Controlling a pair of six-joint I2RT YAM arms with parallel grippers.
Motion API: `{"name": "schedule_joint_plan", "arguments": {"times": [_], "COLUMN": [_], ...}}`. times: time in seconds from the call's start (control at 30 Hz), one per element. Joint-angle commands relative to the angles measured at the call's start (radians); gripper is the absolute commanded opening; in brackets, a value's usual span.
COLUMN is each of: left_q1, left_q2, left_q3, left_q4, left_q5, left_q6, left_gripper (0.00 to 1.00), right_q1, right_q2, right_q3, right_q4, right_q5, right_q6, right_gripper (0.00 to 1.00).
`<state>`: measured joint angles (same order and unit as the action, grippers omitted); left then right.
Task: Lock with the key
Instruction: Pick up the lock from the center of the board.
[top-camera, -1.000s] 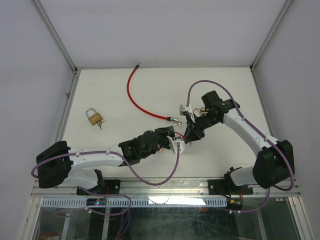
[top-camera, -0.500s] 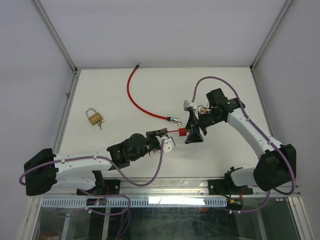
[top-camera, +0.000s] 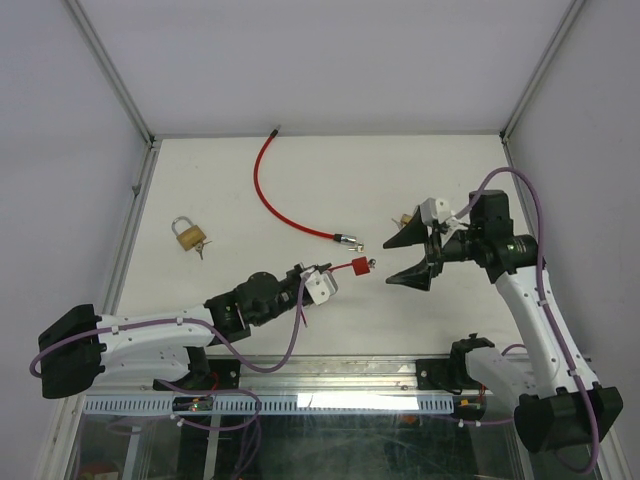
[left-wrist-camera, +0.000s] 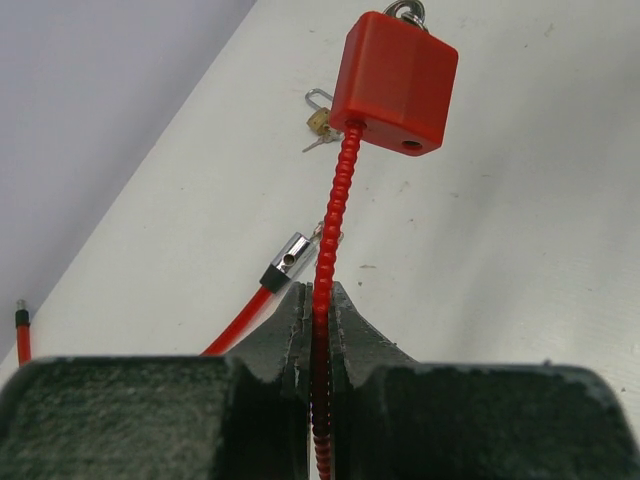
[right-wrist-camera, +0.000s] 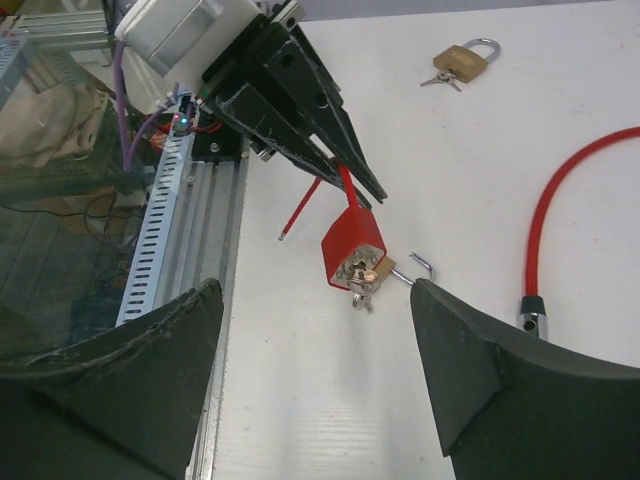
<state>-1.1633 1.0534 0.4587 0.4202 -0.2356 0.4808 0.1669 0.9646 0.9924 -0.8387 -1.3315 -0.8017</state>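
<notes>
A red lock body (top-camera: 353, 266) hangs above the table on a ribbed red cable (left-wrist-camera: 335, 200). My left gripper (left-wrist-camera: 320, 300) is shut on that cable just behind the lock body (left-wrist-camera: 395, 82). A small key (right-wrist-camera: 362, 285) sticks out of the lock's face (right-wrist-camera: 350, 245), which points toward my right gripper. My right gripper (right-wrist-camera: 315, 290) is open with nothing between its fingers, a short way right of the lock. From above, the open right gripper (top-camera: 388, 262) faces the key (top-camera: 372, 263), and the left gripper (top-camera: 325, 278) sits left of the lock.
A separate red cable (top-camera: 262, 185) curves over the far table to a metal ferrule (top-camera: 345, 239). One brass padlock (top-camera: 188, 233) with keys lies at the left. Another brass padlock (top-camera: 404, 218) lies just beyond my right gripper. The metal rail (right-wrist-camera: 165, 200) marks the near edge.
My right gripper has let go at the lock, opened wide and drawn back to the right. My left gripper has closed on the cable and shifted slightly left with the lock.
</notes>
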Motion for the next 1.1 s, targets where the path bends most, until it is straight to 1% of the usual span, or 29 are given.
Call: {"name": "schedule_joint_plan", "arguments": {"times": [0.0,0.17,0.27,0.37,0.47,0.53,0.8,1.07], "left_q1": [0.004,0.004,0.004,0.004,0.005,0.005,0.004,0.004], "left_q2": [-0.030,-0.044,-0.043,-0.038,-0.037,-0.035,-0.017,-0.015], "left_q3": [-0.008,-0.012,-0.011,-0.012,-0.011,-0.006,0.007,0.013], "left_q4": [0.104,0.099,0.093,0.088,0.086,0.084,0.071,0.066], "left_q5": [0.056,0.081,0.091,0.097,0.111,0.125,0.151,0.165], "left_q6": [-0.052,-0.060,-0.057,-0.053,-0.052,-0.055,-0.061,-0.067], "left_gripper": [0.00,0.00,0.00,0.00,0.00,0.00,0.00,0.00], "right_q1": [-0.005,-0.006,-0.006,-0.006,-0.006,-0.004,0.000,0.013], "right_q2": [0.016,0.020,0.014,0.009,0.004,0.002,-0.005,-0.004], "right_q3": [-0.030,-0.037,-0.045,-0.050,-0.070,-0.084,-0.099,-0.110], "right_q4": [0.023,0.036,0.034,0.004,-0.044,-0.074,-0.089,-0.089], "right_q5": [-0.136,-0.074,-0.049,-0.030,-0.041,-0.048,-0.058,-0.051], "right_q6": [-0.122,-0.140,-0.173,-0.253,-0.399,-0.481,-0.521,-0.536], "right_gripper": [0.78,0.77,0.75,0.67,0.57,0.54,0.42,0.41]}}
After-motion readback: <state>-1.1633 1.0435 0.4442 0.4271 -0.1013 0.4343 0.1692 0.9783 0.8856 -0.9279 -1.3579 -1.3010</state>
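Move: The left fingers hold the red lock's cord, with the lock itself sticking out some 9 cm to that hand's right, about level in reach and a couple of cm above. From the right hand the lock is about 8 cm left, 3 cm ahead and 6 cm below. On the board some 25 cm beneath the right hand, the open brass padlock lies about 18 cm left and 5 cm ahead, and the thick cable's silver end 9 cm left and 23 cm ahead. The right hand, fingers still pointing left, sinks about 4 cm towards the red lock's key end, rolling some 15 degrees so its forward side rises, while its fingers close from wide to roughly half open without visibly gripping anything. Meanwhile the left hand keeps its pinch on the cord, easing about 2 cm back and a little to the right while turning slightly clockwise, which brings the lock and its keys towards the right fingertips. ##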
